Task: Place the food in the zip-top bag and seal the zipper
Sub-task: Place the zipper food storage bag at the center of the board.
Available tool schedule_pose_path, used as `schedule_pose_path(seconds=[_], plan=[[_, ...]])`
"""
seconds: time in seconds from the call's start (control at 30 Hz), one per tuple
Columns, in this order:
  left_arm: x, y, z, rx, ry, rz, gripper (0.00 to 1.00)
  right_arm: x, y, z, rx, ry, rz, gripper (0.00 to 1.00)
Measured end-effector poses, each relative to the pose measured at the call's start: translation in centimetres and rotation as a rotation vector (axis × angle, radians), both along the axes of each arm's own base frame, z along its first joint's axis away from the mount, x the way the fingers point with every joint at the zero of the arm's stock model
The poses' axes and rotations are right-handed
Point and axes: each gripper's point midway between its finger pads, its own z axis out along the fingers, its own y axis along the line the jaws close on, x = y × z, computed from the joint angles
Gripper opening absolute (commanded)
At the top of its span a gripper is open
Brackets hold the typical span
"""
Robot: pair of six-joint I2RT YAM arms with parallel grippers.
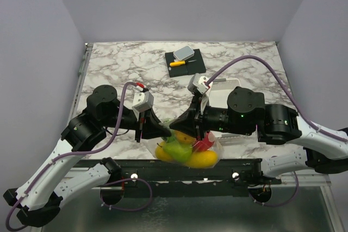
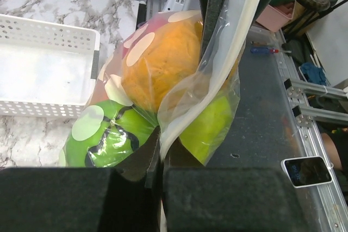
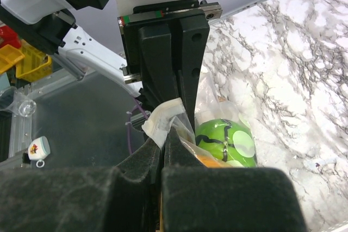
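The zip-top bag [image 1: 187, 150], clear with white dots, hangs at the table's near edge. It holds the food: an orange fruit [image 2: 163, 63], a green striped fruit [image 2: 109, 134], a yellow-green one [image 2: 209, 129], and red and yellow pieces [image 1: 204, 153]. My left gripper [image 1: 166, 130] is shut on the pale zipper [image 2: 228, 42] along the bag's top edge. Close beside it, my right gripper [image 1: 182, 126] is shut on the same strip, and the strip's end [image 3: 162, 119] pokes out above its jaws. The green fruit [image 3: 223, 142] shows just below.
The white slatted basket [image 2: 43, 63] stands on the marble table right behind the bag, half hidden by my right arm [image 1: 244, 115]. A black board [image 1: 185, 61] carrying a yellow-handled knife and a grey block lies at the back. The metal frame rail [image 1: 179, 169] runs under the bag.
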Motion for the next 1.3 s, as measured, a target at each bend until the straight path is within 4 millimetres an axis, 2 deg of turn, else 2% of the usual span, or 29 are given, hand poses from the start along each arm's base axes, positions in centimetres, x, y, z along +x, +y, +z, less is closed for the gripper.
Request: schedule_pose_path(seconds=[0.17,0.3,0.4,0.53,0.63,0.87,1.03,1.3], plan=[[0.2,0.1,0.0,0.0,-0.006,0.019,0.0,0.4,-0.2,-0.2,0.002,0.003,-0.03,0.01],[0.8,0.1,0.1,0.002,-0.016,0.056,0.0,1.2,-1.1,-0.5,0.006,0.013,-0.088,0.06],[1.4,0.1,-0.1,0.01,-0.021,0.098,0.0,1.8,-1.8,-0.7,0.01,0.025,-0.137,0.17],[3.0,0.3,-0.5,0.032,-0.025,0.186,0.0,2.5,-3.4,0.0,0.048,0.045,-0.204,0.41],[4.1,0.4,-0.5,0.042,-0.036,0.248,0.0,3.0,-4.8,0.7,0.08,0.056,-0.251,0.5],[7.6,0.6,-0.1,0.077,-0.058,0.416,0.0,4.3,-7.8,0.1,0.088,0.087,-0.373,0.56],[11.2,0.9,-1.0,0.147,-0.072,0.569,0.0,5.2,-10.1,-1.1,0.083,0.105,-0.47,0.59],[16.6,3.3,-2.6,0.272,-0.134,0.85,0.0,6.3,-12.6,-3.1,0.063,0.126,-0.585,0.63]])
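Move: The bag's zipper edge is pinched between both hands near the front of the marble board. From the left hand, the board's middle is about 38 cm ahead, 7 cm right and 35 cm down; from the right hand, some 38 cm ahead, 3 cm right and 40 cm down. The empty white tray stands about 32 cm ahead of the left hand and 25 cm to its right. The black tool mat lies some 23 cm beyond the board's middle, level sideways. The filled bag, still pinched by its zipper edge in the shut left fingers, is carried about 17 cm forward towards the board's middle while that hand turns nearly 50 degrees counter-clockwise. The right fingers open, let go of their end of the zipper and back off about 13 cm to the right and half as far forward, turning some 35 degrees clockwise. ##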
